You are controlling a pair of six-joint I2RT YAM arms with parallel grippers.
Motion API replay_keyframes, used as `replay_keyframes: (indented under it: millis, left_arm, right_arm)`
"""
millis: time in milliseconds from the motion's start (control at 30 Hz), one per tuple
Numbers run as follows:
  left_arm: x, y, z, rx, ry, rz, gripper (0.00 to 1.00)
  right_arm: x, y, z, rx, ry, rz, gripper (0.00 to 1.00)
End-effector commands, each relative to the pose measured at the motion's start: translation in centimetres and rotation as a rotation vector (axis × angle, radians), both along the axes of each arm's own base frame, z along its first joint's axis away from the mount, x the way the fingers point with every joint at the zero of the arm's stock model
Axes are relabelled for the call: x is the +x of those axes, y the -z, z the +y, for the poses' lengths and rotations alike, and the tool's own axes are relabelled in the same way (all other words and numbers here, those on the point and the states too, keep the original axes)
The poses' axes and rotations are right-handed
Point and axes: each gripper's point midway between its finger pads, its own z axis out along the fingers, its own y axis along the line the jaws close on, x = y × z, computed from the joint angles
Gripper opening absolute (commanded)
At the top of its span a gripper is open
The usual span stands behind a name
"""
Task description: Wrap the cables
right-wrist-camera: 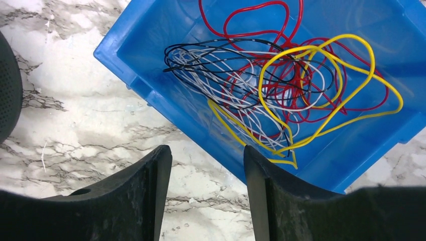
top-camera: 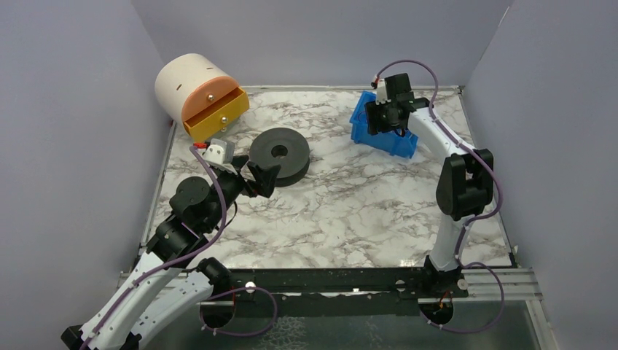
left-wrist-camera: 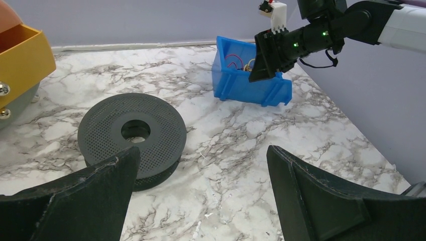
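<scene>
A blue bin (top-camera: 397, 138) at the back right holds a tangle of red, yellow, white and black cables (right-wrist-camera: 281, 85); the bin also shows in the right wrist view (right-wrist-camera: 201, 120) and the left wrist view (left-wrist-camera: 241, 85). A black perforated spool (top-camera: 279, 154) lies flat at the left centre, also in the left wrist view (left-wrist-camera: 133, 133). My right gripper (right-wrist-camera: 207, 165) is open and empty, hovering over the bin's near rim. My left gripper (left-wrist-camera: 201, 165) is open and empty, just left of the spool.
A round cream drawer unit with an open yellow drawer (top-camera: 211, 109) stands at the back left. Grey walls enclose the marble table (top-camera: 350, 211) on three sides. The right arm (top-camera: 466, 182) stands along the right edge.
</scene>
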Motion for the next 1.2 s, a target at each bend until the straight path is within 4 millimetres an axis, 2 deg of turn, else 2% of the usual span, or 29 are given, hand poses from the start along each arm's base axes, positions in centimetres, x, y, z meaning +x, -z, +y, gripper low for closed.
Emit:
replay_keyframes:
  millis: [0, 267, 567, 767, 933, 1167]
  left_arm:
    - [0.0, -0.3, 0.2, -0.007, -0.01, -0.02, 0.99]
    - [0.1, -0.2, 0.1, -0.006, -0.011, -0.016, 0.99]
    - [0.3, 0.1, 0.1, 0.001, -0.015, -0.01, 0.99]
    - [0.5, 0.4, 0.0, 0.009, -0.018, -0.002, 0.99]
    - [0.5, 0.5, 0.0, 0.013, -0.02, 0.002, 0.99]
    - [0.9, 1.0, -0.1, 0.024, -0.026, 0.015, 0.99]
  right_arm:
    - [-0.9, 0.6, 1.3, 0.047, -0.023, 0.065, 0.56]
    - [-1.9, 2.2, 2.3, 0.001, -0.026, 0.109, 0.44]
    - [-1.7, 1.0, 4.8, 0.023, -0.019, 0.085, 0.23]
    - [-0.9, 0.6, 5.9, 0.032, 0.083, 0.048, 0.02]
    - [0.2, 0.3, 6.4, 0.076, 0.207, 0.002, 0.01]
    - [2.8, -0.7, 7.0, 0.137, 0.33, -0.042, 0.01]
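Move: The right hand, half open, stands astride the blue bin's near long rim, which is some 1 cm ahead, 1 cm right and 1 cm below. The bin's middle is about 5 cm ahead, 6 cm right and 5 cm down. The cables lie inside, roughly 4 cm ahead and 8 cm right, 6 cm lower; the dark spool is about 28 cm left, 5 cm back. From the left hand the bin's middle lies about 31 cm ahead, 34 cm right, 25 cm below. The right fingers shut on the blue bin's long side wall and pinch its rim, one finger inside and one outside, while the hand travels about 6 cm left. It dips a centimetre and draws back nearly 2 cm on the way, then comes forward again as the wrist turns some 15 degrees clockwise. ##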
